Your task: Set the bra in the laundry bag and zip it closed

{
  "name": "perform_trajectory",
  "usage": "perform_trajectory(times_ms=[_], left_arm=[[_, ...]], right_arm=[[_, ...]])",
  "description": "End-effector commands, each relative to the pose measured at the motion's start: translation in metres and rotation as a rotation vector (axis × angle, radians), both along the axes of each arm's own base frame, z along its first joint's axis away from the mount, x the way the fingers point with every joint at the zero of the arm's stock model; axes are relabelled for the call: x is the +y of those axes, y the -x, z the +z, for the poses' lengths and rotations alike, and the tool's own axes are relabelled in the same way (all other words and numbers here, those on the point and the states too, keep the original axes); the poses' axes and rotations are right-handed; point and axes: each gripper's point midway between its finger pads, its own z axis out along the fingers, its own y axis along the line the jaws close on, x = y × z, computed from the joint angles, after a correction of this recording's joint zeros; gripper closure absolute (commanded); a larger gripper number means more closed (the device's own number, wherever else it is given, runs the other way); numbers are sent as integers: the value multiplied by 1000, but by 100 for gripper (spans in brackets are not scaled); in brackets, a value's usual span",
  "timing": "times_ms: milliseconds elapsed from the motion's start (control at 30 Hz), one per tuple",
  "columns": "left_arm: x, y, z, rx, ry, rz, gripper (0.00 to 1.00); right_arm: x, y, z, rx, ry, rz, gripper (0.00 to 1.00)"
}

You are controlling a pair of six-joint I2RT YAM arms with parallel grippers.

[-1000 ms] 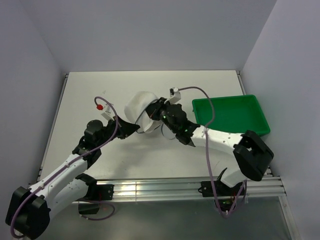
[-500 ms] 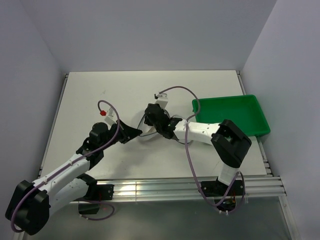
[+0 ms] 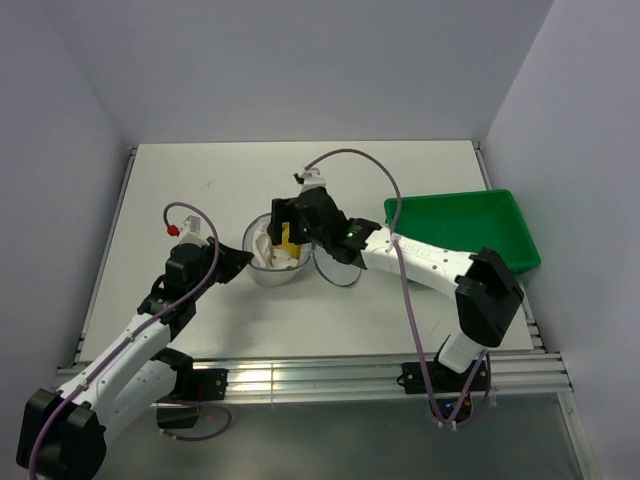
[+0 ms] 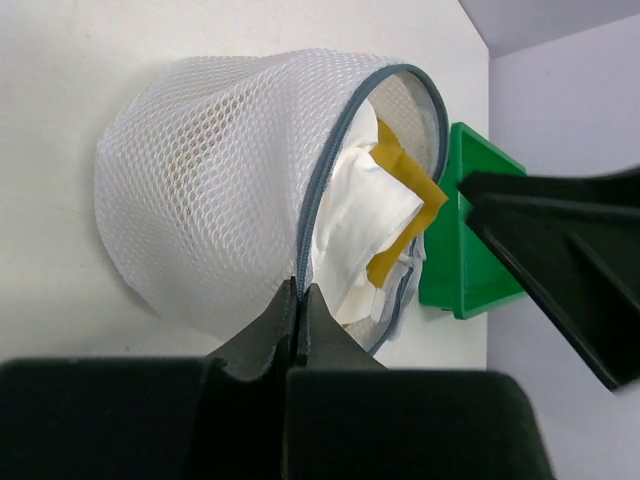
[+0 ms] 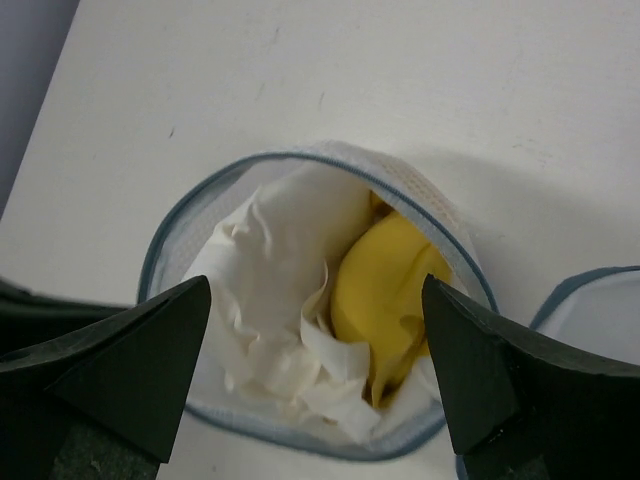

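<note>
The laundry bag (image 3: 262,274) stands in the middle of the table with its round mouth facing up and unzipped. Its white mesh wall (image 4: 200,180) and grey zipper rim (image 5: 165,240) show in the wrist views. The bra (image 5: 300,300), crumpled white fabric with a yellow cup (image 5: 385,290), lies inside the bag (image 3: 272,250) and fills the opening (image 4: 365,215). My left gripper (image 4: 300,292) is shut on the bag's zipper rim on its left side (image 3: 243,262). Just above the mouth hovers my right gripper (image 5: 315,340), open wide with nothing between its fingers (image 3: 285,235).
The bag's round lid flap (image 3: 338,272) hangs open to the bag's right, and its edge shows beside my right finger (image 5: 590,310). A green plastic tray (image 3: 465,230) sits at the right edge of the table (image 4: 465,240). White walls close in on three sides.
My right gripper has opened and let go of the bra, which now lies in the bag. The bag has come down from a raised tilt to stand mouth up. My left gripper keeps its hold.
</note>
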Motion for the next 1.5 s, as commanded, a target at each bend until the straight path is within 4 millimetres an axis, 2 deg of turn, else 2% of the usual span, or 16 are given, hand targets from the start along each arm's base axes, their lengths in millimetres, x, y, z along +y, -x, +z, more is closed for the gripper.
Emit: perform_trajectory(times_ms=[0,33,100,133,200,400,567,733,800,900,1067,1133,1200,1300,1400,1467], left_arm=[[7,-9,16,-62,-35,20,100],[7,-9,15,-59,-40,21,100],[12,-10,15,-63,-58,38,100],[14,-10,17,-72,-63,47,100],[18,-11,22,-93,-69,65,100],[20,-11,26,-119,-71,65,100],[20,-9,21,-121,-72,64,100],[17,-8,17,-119,-67,48,100],[16,-9,18,-125,-62,42,100],[12,-8,16,-127,-52,23,100],[9,-9,9,-109,-55,5,100],[8,-10,9,-111,-55,5,100],[7,-10,11,-116,-54,-2,100],[5,-13,16,-136,-54,-10,100],[3,-15,22,-157,-49,-16,100],[0,-18,28,-172,-41,-29,100]], right_arm=[[-10,21,33,-27,-58,75,7],[-19,26,21,-10,-47,60,7],[-39,27,30,-20,-108,-10,9],[-56,33,7,16,-91,-43,12],[-84,30,5,25,-146,-151,18],[-148,46,-65,143,-150,-361,37],[-171,50,-104,207,-161,-445,39],[-169,47,-131,266,-133,-444,41],[-166,43,-137,280,-136,-439,50],[-164,35,-137,271,-161,-440,66],[-172,22,-146,265,-127,-479,74],[-179,18,-145,249,-123,-507,94],[-186,19,-142,219,-116,-520,100],[-204,15,-108,91,-102,-546,100],[-222,12,-47,-65,-96,-560,100],[-222,15,-26,-119,-56,-524,100]])
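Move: The right hand, open and empty over the laundry bag's mouth, goes for the bag's flat round lid, some 13 cm to its right, 4 cm back and 17 cm below. The bag stands about 3 cm back from straight beneath this hand, its middle 13 cm down; the green box is roughly 40 cm right, 3 cm ahead, 15 cm below. From the left hand, still pinching the bag's rim, the lid lies about 20 cm right, 3 cm ahead, 12 cm down. The right hand swings about 18 cm right and down, pinches the lid's right rim, then lifts about 8 cm. ##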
